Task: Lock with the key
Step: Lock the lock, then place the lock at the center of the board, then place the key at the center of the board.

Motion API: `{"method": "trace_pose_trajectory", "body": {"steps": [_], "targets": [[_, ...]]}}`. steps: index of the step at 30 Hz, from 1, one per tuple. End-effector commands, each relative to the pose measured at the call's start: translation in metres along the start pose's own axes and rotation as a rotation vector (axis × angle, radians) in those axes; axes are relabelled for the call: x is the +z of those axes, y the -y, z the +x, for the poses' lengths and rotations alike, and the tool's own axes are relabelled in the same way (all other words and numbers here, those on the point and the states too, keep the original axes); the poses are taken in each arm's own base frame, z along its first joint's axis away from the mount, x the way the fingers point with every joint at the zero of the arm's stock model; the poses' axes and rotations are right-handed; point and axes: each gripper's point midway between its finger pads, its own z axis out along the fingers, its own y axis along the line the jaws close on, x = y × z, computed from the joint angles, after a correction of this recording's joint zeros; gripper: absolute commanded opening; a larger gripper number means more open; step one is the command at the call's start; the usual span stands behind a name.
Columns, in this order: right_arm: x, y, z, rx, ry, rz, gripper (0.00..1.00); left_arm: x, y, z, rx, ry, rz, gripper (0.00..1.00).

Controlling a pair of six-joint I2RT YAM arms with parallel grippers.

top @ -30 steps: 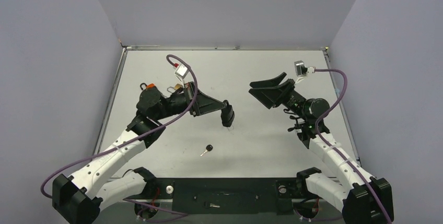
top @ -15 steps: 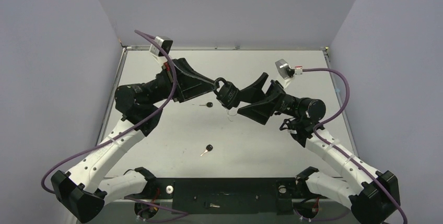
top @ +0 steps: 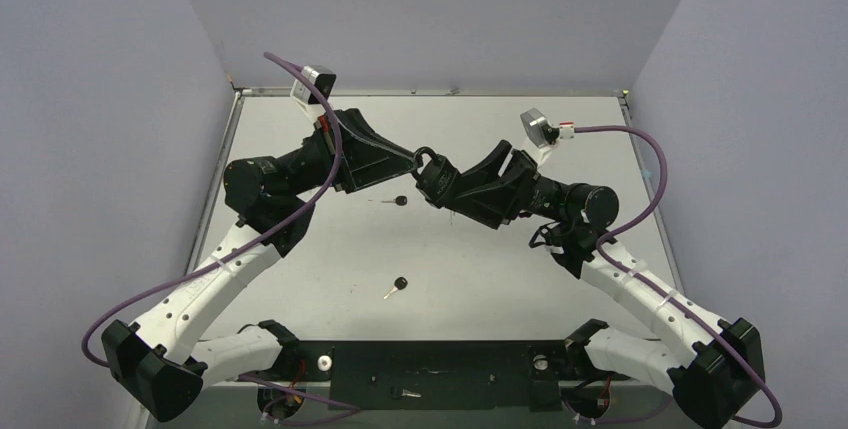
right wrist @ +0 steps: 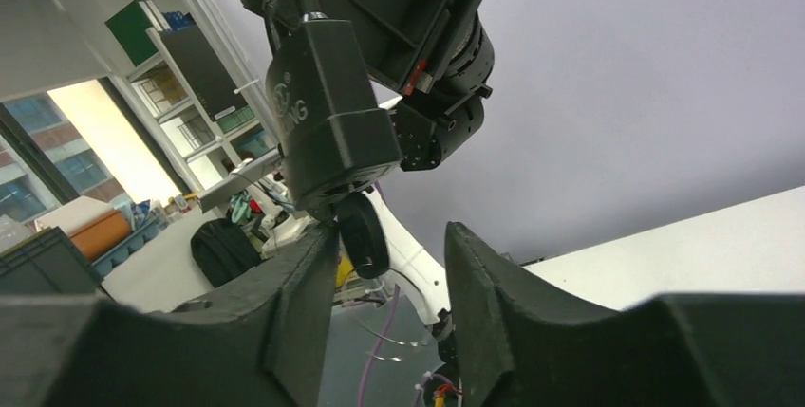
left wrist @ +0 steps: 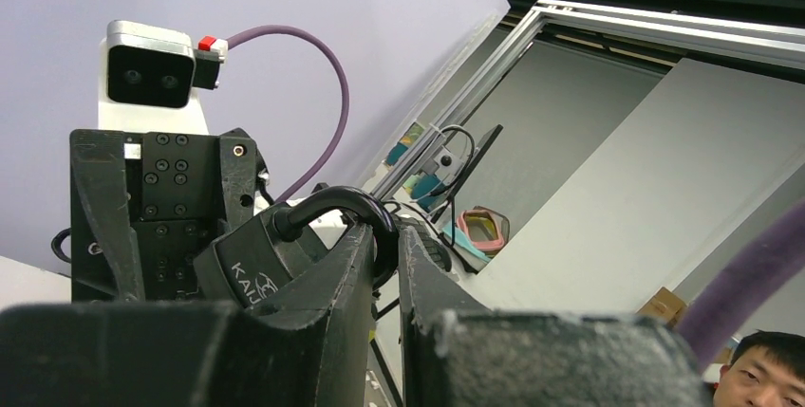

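Observation:
A black padlock (top: 436,179) hangs in the air over the middle of the table. My left gripper (top: 418,161) is shut on its shackle (left wrist: 342,203), with the lock body (left wrist: 252,260) to the right of the fingers. A key with a round black head (right wrist: 364,234) sticks out of the bottom of the padlock (right wrist: 327,122). My right gripper (top: 455,189) faces the lock from the right. Its fingers straddle the key head, which sits against the left finger (right wrist: 304,284), with a gap to the other finger. That gripper (right wrist: 389,236) is open.
Two loose black-headed keys lie on the table: one (top: 399,283) near the front centre, another (top: 398,201) under the left arm. Purple cables loop off both wrists. Grey walls close in the table on three sides.
The left arm lifted the padlock up and back to the middle. The right arm swung in from the right to meet it, and its jaws have narrowed around the key head.

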Motion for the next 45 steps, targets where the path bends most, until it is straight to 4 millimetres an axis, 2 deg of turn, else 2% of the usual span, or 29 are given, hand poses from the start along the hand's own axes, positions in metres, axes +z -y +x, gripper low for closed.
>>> {"method": "trace_pose_trajectory", "body": {"steps": [1,4,5,6,9,12,15,17,20,24,31,32,34,35,36,37,38,39,40,41,42,43,44,45], "targets": [[0.008,-0.021,-0.019,-0.087,0.049,-0.061,0.31,0.004,0.045,-0.011,0.099,0.042,0.121,0.0],[0.007,-0.021,-0.018,-0.083,0.048,-0.059,0.13,0.003,0.043,-0.012,0.103,0.043,0.114,0.0],[0.007,-0.023,-0.019,-0.086,0.051,-0.062,0.03,0.003,0.042,-0.012,0.103,0.043,0.112,0.0],[0.006,-0.022,-0.018,-0.083,0.052,-0.059,0.0,0.002,0.041,-0.014,0.106,0.049,0.114,0.0],[0.003,-0.022,-0.014,-0.074,0.056,-0.062,0.0,-0.002,0.045,-0.021,0.129,0.076,0.137,0.0],[0.0,-0.026,-0.011,-0.059,0.065,-0.087,0.0,-0.006,0.054,-0.037,0.17,0.131,0.194,0.0],[-0.003,-0.019,-0.007,-0.048,0.063,-0.066,0.0,-0.005,0.06,-0.049,0.195,0.169,0.23,0.0],[-0.004,-0.006,-0.002,-0.056,0.043,0.0,0.0,-0.004,0.06,-0.058,0.213,0.197,0.221,0.0],[-0.014,0.024,0.011,-0.089,-0.012,0.16,0.0,-0.001,0.062,-0.065,0.244,0.217,0.206,0.0],[-0.027,0.049,0.026,-0.099,-0.057,0.278,0.0,0.0,0.061,-0.076,0.267,0.235,0.191,0.0],[-0.06,0.084,0.041,-0.07,-0.039,0.436,0.0,-0.008,0.039,-0.09,0.264,0.25,0.148,0.0],[-0.069,0.091,0.042,-0.065,-0.027,0.475,0.0,-0.009,0.03,-0.092,0.251,0.252,0.121,0.0],[-0.1,0.124,0.043,-0.026,0.01,0.678,0.0,-0.012,0.0,-0.094,0.257,0.254,0.04,0.0],[-0.117,0.136,0.036,-0.021,0.044,0.763,0.0,-0.015,-0.018,-0.093,0.24,0.256,-0.004,0.0],[-0.145,0.156,0.034,0.016,0.076,0.903,0.0,-0.018,-0.041,-0.094,0.232,0.255,-0.061,0.0],[-0.158,0.164,0.032,0.031,0.094,0.967,0.0,-0.022,-0.063,-0.088,0.2,0.25,-0.1,0.0],[-0.184,0.179,0.035,0.077,0.112,1.093,0.0,-0.025,-0.085,-0.087,0.182,0.248,-0.132,0.0],[-0.195,0.184,0.034,0.095,0.118,1.148,0.0,-0.028,-0.106,-0.077,0.146,0.235,-0.157,0.0],[-0.216,0.193,0.041,0.132,0.115,1.249,0.0,-0.03,-0.134,-0.073,0.124,0.223,-0.199,0.0],[-0.222,0.195,0.041,0.139,0.116,1.284,0.0,-0.03,-0.154,-0.06,0.111,0.2,-0.228,0.0],[-0.237,0.2,0.044,0.146,0.121,1.36,0.0,-0.032,-0.183,-0.054,0.078,0.193,-0.273,0.0],[-0.243,0.201,0.041,0.143,0.128,1.398,0.0,-0.03,-0.199,-0.043,0.065,0.173,-0.289,0.0],[-0.258,0.205,0.044,0.15,0.132,1.477,0.0,-0.033,-0.23,-0.035,0.024,0.164,-0.327,0.0],[-0.263,0.206,0.041,0.149,0.141,1.507,0.0,-0.029,-0.237,-0.028,0.011,0.155,-0.309,0.0]]}}
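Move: The key's black head, sticking out below the padlock, sits between the right hand's half-open fingers, about 1 cm back and 1 cm left of the hand point, level with it. The padlock body is 3 cm left and some 5 cm above that hand. On the table about 41 cm below it, one loose key lies 4 cm ahead and 11 cm left, another 25 cm ahead and 12 cm left. From the left hand, the head is about 5 cm right and 10 cm below, level fore and aft. The right fingers shut on the key's head and pinch it. The right hand eases back barely 2 cm, then carries the key down some 20 cm, forward and right away from the padlock, turning clockwise about 50 degrees as the fingers tip downward. The left keeps its grip on the shackle, moving forward about 14 cm and finally sinking. ##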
